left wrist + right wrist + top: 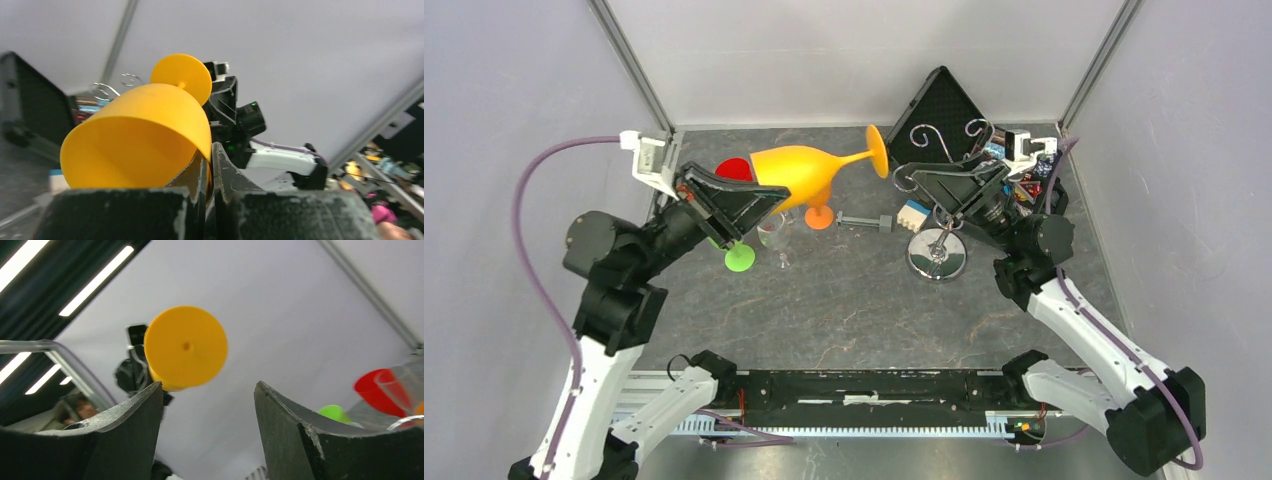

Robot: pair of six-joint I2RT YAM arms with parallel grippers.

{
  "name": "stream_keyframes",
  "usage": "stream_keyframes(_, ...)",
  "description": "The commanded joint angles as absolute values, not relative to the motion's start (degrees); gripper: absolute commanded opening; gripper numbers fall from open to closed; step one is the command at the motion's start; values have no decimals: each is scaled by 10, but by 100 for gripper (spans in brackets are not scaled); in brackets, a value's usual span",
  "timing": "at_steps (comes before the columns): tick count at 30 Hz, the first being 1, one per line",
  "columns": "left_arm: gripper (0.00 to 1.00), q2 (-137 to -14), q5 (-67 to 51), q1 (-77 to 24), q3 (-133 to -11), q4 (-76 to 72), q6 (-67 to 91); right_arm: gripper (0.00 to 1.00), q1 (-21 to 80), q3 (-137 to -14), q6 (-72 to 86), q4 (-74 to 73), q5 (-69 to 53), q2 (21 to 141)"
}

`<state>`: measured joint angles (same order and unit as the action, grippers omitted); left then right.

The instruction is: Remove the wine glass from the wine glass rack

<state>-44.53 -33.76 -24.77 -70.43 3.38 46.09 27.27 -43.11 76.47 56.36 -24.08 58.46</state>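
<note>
The wine glass [809, 168] is yellow-orange and lies on its side in the air, foot pointing right toward the wine glass rack [936, 255]. My left gripper [776, 203] is shut on the rim of its bowl; in the left wrist view the bowl [140, 140] fills the left side, with its wall pinched between the jaws of the left gripper [211, 150]. My right gripper [906, 178] stands open just right of the glass's foot, touching nothing. In the right wrist view the round foot [185, 346] hangs above the open right gripper [207, 387]. The rack's silver scrolls [944, 135] show behind it.
A red glass [734, 170], a clear glass [774, 235], a green foot [740, 258] and an orange foot [820, 216] crowd under the left gripper. A black case [939, 110] leans at the back wall. A blue-white block [912, 213] and grey bar [864, 222] lie beside the rack.
</note>
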Motion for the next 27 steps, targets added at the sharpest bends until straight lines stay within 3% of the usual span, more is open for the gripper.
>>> stream_keyframes(1, 2, -447, -227, -247, -789, 251, 277, 72, 273, -461, 595, 398, -188, 546)
stream_keyframes(6, 2, -496, -214, -247, -857, 397, 209, 72, 273, -467, 500, 286, -119, 503)
stream_keyframes(11, 2, -540, -178, -253, -849, 440, 210, 74, 273, -468, 451, 229, -69, 471)
stream_keyframes(27, 2, -802, 131, -411, -920, 586, 193, 74, 273, -477, 426, 160, -27, 454)
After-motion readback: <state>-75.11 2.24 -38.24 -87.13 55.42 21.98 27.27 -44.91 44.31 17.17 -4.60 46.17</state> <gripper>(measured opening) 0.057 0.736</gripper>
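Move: The left hand already holds the yellow glass by its rim. The open table spot it is being taken to lies about 15 cm ahead, 1 cm to the right and 50 below. From this hand the orange glass stands some 25 cm straight ahead, the nearest clear glass about 14 ahead and 7 left, the rack about 16 ahead and 28 right. From the empty right hand the spot is about 10 ahead, 17 left and 46 below. The left hand swings briefly left, then sinks some 23 cm while reaching about 10 cm forward, towards the table in front of the orange glass; its shut fingers keep their pinch on the yellow glass's rim and turn over by roughly 65 degrees, from pointing right and slightly up to slanting down and forward. The empty right hand, fingers staying wide open, eases down, forward and to the right towards the rack, turning clockwise as it goes. ##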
